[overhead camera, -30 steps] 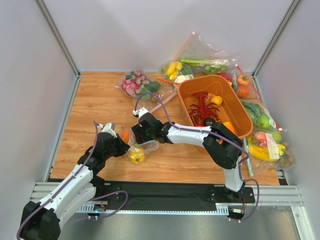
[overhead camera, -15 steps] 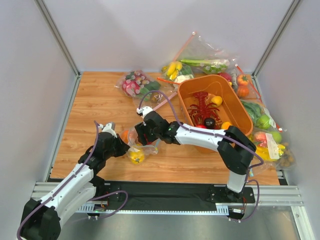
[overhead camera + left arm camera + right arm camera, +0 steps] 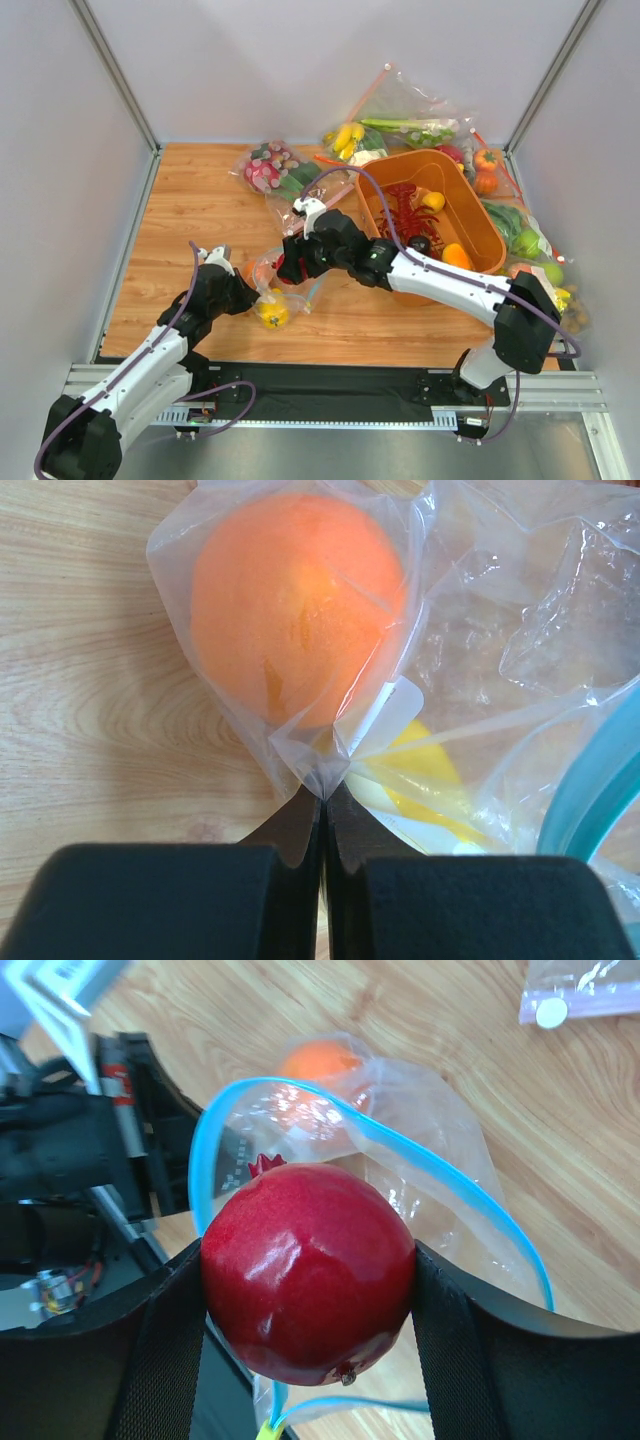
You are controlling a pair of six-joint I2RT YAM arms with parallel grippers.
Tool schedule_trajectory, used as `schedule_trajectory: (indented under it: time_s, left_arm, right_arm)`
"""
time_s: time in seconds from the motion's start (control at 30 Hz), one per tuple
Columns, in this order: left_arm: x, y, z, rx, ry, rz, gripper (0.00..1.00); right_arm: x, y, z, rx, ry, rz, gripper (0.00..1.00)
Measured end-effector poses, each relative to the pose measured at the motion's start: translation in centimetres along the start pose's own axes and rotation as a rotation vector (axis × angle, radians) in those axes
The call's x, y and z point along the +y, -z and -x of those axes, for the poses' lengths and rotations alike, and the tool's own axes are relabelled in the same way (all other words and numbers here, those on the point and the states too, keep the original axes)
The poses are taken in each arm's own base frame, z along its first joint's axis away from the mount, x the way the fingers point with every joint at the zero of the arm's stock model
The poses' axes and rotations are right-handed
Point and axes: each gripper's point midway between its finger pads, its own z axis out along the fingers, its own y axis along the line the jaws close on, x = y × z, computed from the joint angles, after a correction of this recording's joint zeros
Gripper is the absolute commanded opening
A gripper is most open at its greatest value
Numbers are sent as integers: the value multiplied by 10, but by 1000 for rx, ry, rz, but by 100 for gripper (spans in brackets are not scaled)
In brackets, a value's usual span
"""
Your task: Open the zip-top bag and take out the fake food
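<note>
The zip-top bag (image 3: 285,290) lies on the wood table, its teal zip strip (image 3: 345,1125) open in a wide loop. My left gripper (image 3: 323,798) is shut on a pinched corner of the bag (image 3: 520,630). Just beyond that corner an orange fruit (image 3: 295,600) and a yellow fruit (image 3: 425,775) sit inside the plastic. My right gripper (image 3: 308,1280) is shut on a round red fruit (image 3: 308,1265), held above the bag's mouth. In the top view this red fruit (image 3: 290,273) shows beside the yellow fruit (image 3: 272,314) and the orange fruit (image 3: 250,270).
An orange bin (image 3: 480,215) with a big red lobster (image 3: 403,215) stands at the right. Other filled clear bags lie at the back (image 3: 275,165), (image 3: 400,128) and along the right edge (image 3: 535,275). The left arm (image 3: 70,1150) is at the front left of the bag.
The right arm has risen, drawing the red fruit out through the bag's mouth. The left gripper has kept its hold on the corner.
</note>
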Motion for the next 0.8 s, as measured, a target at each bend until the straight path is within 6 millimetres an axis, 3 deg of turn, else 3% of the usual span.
schedule_trajectory:
  time_s: [0.2,0.47,0.7,0.8]
  left_arm:
    - [0,0,0,1,0,1,0]
    - [0,0,0,1,1,1,0]
    - [0,0,0,1,0,1,0]
    - [0,0,0,1,0,0,0]
  right_arm:
    - [13,32,31,-83,-40,74,17]
    - [-8,66,67,-192,-76,51,17]
    - [-80,121,101,-323,-120,-109,17]
    - [-132,153,106,-388,-170,-218,17]
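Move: Some 29 cm to the right of the right hand and 14 cm farther out, its middle about 10 cm lower, stands the orange basket for the held pomegranate. In it, the lobster lies about 26 cm right and 17 cm ahead, the dark avocado 29 cm right and 10 cm ahead. The open bag is some 13 cm below the hand, about 2 cm ahead. From the left hand, the basket is roughly 37 cm right, 16 cm ahead, about level. Lifting the pomegranate clear above the open bag, the right hand first rises almost straight, then sweeps ever faster right and forward towards the orange basket: about 17 cm right, 11 cm up and 9 cm forward in all. Its wrist swings some 25 degrees clockwise; the fingers keep their grip. The left hand holds still, its shut fingers still pinching the bag. ##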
